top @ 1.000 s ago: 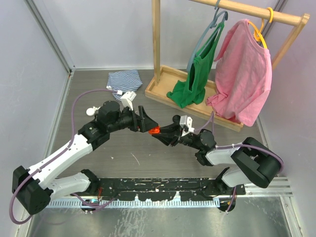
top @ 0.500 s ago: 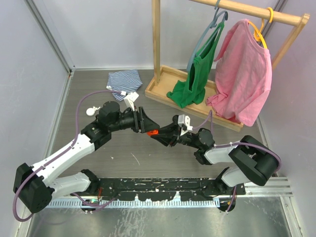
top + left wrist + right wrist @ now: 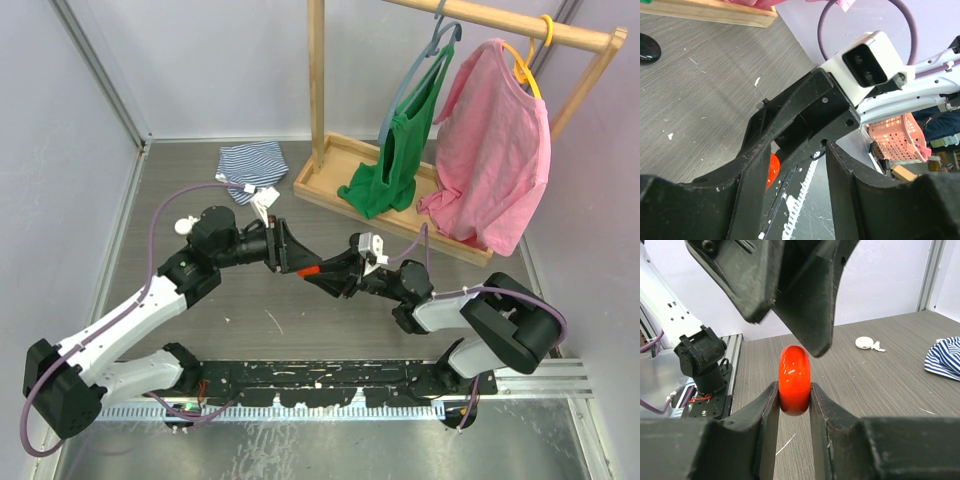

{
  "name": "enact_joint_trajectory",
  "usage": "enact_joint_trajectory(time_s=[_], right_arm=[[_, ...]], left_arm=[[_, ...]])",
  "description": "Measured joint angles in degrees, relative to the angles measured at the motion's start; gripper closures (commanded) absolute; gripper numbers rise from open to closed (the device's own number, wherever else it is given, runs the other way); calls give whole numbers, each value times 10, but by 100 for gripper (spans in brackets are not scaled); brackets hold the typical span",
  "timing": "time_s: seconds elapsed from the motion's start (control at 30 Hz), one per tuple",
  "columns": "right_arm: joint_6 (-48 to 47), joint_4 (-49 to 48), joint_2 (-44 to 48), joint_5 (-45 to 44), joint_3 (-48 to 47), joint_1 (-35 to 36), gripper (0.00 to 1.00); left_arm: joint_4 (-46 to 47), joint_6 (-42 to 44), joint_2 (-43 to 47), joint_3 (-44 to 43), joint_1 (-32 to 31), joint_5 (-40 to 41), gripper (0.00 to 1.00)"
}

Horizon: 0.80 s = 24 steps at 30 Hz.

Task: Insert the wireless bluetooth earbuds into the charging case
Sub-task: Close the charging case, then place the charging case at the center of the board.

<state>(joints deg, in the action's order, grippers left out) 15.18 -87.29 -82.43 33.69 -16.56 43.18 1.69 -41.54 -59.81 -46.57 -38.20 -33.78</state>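
My right gripper (image 3: pixel 793 388) is shut on an orange round charging case (image 3: pixel 795 371), held on edge above the table with its lid closed. In the top view the case (image 3: pixel 309 269) hangs mid-table between both arms. My left gripper (image 3: pixel 291 258) faces it from the left, jaws apart, and one fingertip (image 3: pixel 816 342) overlaps the case's top edge. The left wrist view shows a sliver of the case (image 3: pixel 771 169) just inside the left finger (image 3: pixel 752 180). The earbuds are out of view.
A white puck (image 3: pixel 866 343) with a small white piece beside it lies on the table at the left (image 3: pixel 182 225). A striped cloth (image 3: pixel 252 162) lies at the back. A wooden rack (image 3: pixel 330 180) holds a green top (image 3: pixel 395 165) and a pink shirt (image 3: pixel 495 150).
My left gripper's jaws have narrowed and it has risen a little. The right gripper has held the orange case almost still, and the two now overlap.
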Motion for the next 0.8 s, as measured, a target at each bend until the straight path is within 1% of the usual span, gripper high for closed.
enact_joint_trajectory(time_s=[0.13,0.2,0.3,0.37,0.4,0.53,0.6,0.67,0.73,0.8], right_arm=[[0,0,-1,-5,0,0,99],[0,0,-1,-12,1,0,99],[0,12,3,-31,5,-2,99],[0,34,16,-47,7,-2,99],[0,54,28,-59,9,-3,99],[0,143,89,-105,14,-11,99],[0,194,118,-127,14,-17,99],[-1,247,145,-146,14,-22,99],[0,320,176,-165,14,-28,99],[0,383,197,-181,13,-34,99]], left_arm=[[-10,9,18,0,0,5,43],[-32,21,26,-2,0,24,39],[-106,50,37,-19,0,88,34],[-172,71,42,-43,0,153,28],[-200,81,44,-53,1,181,25],[-316,119,49,-98,9,303,15],[-365,137,49,-117,19,348,13],[-405,153,49,-132,30,381,7],[-446,174,49,-149,47,417,4],[-475,195,51,-160,66,450,3]])
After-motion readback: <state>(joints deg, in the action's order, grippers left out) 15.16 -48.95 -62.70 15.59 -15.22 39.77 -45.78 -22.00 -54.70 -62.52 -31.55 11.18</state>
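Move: Just below the left hand's half-open fingers, some 4 cm down and 1 cm back, sits the shut orange charging case. The right hand already holds it, its middle about 2 cm to the left of that hand's point and 1 cm above it. The black case lies on the table roughly 13 cm ahead of the right hand, 9 cm to its right and 20 cm below. From the left hand, the white case is about 34 cm left, 16 cm ahead and 25 cm down. Drawing off the shut charging case after a tiny lift, the left hand sweeps about 17 cm left and some 5 cm forward, sinking slightly; its fingers spread nearly fully while swinging forward and tipping down to the table. The right hand keeps its pinch on the charging case, carrying it forward, right and down, about 5 cm each way, towards the black case, turning roughly 20 degrees clockwise. ##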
